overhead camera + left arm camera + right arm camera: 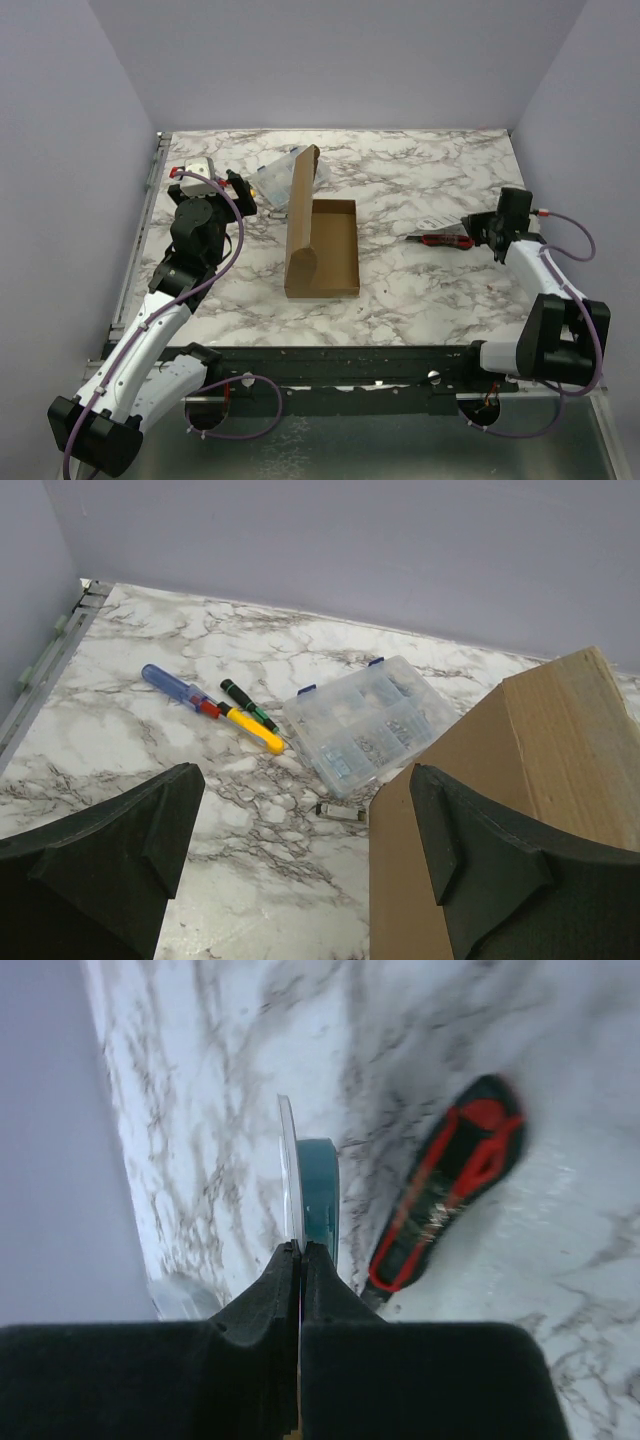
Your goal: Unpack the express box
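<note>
The express box (322, 250) lies open at the table's middle, its lid (300, 200) standing up along the left side; its inside shows only bare cardboard. The left wrist view has the lid (545, 750) at the right. My left gripper (240, 190) (305, 815) hovers left of the lid, open, with nothing between its fingers. At the right, my right gripper (480, 232) (301, 1250) is shut on a thin flat teal and clear packet (318, 1185), seen edge-on. A red and black utility knife (440, 240) (445, 1185) lies just beside it.
Behind the lid lies a clear plastic compartment case (365, 725) (285, 175). Left of it are a blue-handled screwdriver (170, 685), a yellow one (250, 728) and a green and black one (245, 702). A small metal piece (340, 811) rests near the lid's corner.
</note>
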`<state>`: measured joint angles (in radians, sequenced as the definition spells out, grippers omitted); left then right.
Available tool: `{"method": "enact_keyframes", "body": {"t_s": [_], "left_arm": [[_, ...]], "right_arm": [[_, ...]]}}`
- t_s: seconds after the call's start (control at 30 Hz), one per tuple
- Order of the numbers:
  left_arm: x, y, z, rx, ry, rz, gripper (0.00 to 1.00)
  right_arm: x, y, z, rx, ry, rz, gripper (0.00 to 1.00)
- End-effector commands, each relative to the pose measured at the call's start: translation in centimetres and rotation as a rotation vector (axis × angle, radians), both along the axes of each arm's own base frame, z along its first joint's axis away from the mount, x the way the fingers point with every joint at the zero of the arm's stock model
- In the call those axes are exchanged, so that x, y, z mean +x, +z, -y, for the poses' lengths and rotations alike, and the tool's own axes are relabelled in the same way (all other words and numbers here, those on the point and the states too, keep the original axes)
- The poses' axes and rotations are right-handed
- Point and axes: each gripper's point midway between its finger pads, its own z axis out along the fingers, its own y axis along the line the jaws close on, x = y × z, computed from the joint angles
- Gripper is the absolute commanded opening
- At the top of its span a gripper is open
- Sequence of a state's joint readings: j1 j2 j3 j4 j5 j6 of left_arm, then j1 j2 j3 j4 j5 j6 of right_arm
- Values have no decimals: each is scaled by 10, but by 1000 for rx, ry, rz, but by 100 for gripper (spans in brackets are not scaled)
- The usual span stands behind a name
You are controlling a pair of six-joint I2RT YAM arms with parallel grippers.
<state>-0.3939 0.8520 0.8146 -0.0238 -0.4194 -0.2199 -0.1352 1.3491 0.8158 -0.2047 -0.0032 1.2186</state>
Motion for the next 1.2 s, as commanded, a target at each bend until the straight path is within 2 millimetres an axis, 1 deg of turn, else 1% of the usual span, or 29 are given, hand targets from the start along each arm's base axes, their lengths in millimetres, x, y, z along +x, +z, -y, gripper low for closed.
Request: {"method": "enact_keyframes", "body": {"t_s": [0.0,0.1,0.17,0.23,0.3,0.4,0.53,0.6,0.7,0.83,0.9,1.0,1.03,1.17], "left_arm": [[0,2,-3,0,12,16,93],[-1,2,-2,1,6,18,93],[-1,4,-3,-2,11,20,93],[-2,4,1,-3,-6,22,93],[-2,3,2,-3,-6,18,93],[-2,3,4,-1,-14,18,93],[-1,2,5,0,-14,15,93],[-2,2,8,0,-27,15,93],[-1,2,9,2,-26,14,93],[-3,1,16,14,-47,11,93],[-4,2,18,17,-52,14,93],[-5,5,18,14,-53,21,93],[-6,6,19,14,-54,23,93],[-7,8,18,14,-53,28,93]], "right_arm": [[-37,-8,43,63,-339,3,0],[-71,-8,77,-27,-528,5,0],[-91,-2,98,-132,-614,1,0],[-107,1,112,-217,-665,-28,0],[-123,-1,120,-281,-676,-96,0],[-142,-3,123,-357,-657,-225,0],[-176,-1,122,-409,-634,-484,0],[-186,1,121,-437,-588,-599,0],[-204,5,120,-470,-567,-741,0],[-226,1,122,-520,-558,-923,0],[-233,0,124,-544,-558,-1006,0],[-233,-3,128,-578,-534,-1113,0],[-229,-3,130,-588,-519,-1136,0],[-216,-17,128,-566,-462,-1215,0]]}}
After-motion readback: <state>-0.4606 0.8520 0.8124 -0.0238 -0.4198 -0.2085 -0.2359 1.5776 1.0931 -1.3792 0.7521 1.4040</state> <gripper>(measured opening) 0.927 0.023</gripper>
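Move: The pinched teal pack is bound for the bare marble by the table's front right corner, about 21 cm back, 9 cm right and 10 cm below the right gripper. The red utility knife lies practically under that gripper, about 4 cm to its left and level with it, 10 cm down; the open box is some 29 cm left, 2 cm back and 9 cm down. From the left gripper, that bare corner is about 16 cm back, 55 cm right and 29 cm below. Keep the right fingers shut on the teal pack and sweep it away from the knife towards the front right corner, back about 21 cm and right some 12, with the rightward part mostly done by halfway. As you draw back, swing the wrist some 75 degrees so that the fingers, slanting forward and down, end up pointing down, right and back. Let the open, empty left gripper drift 2 cm right. ##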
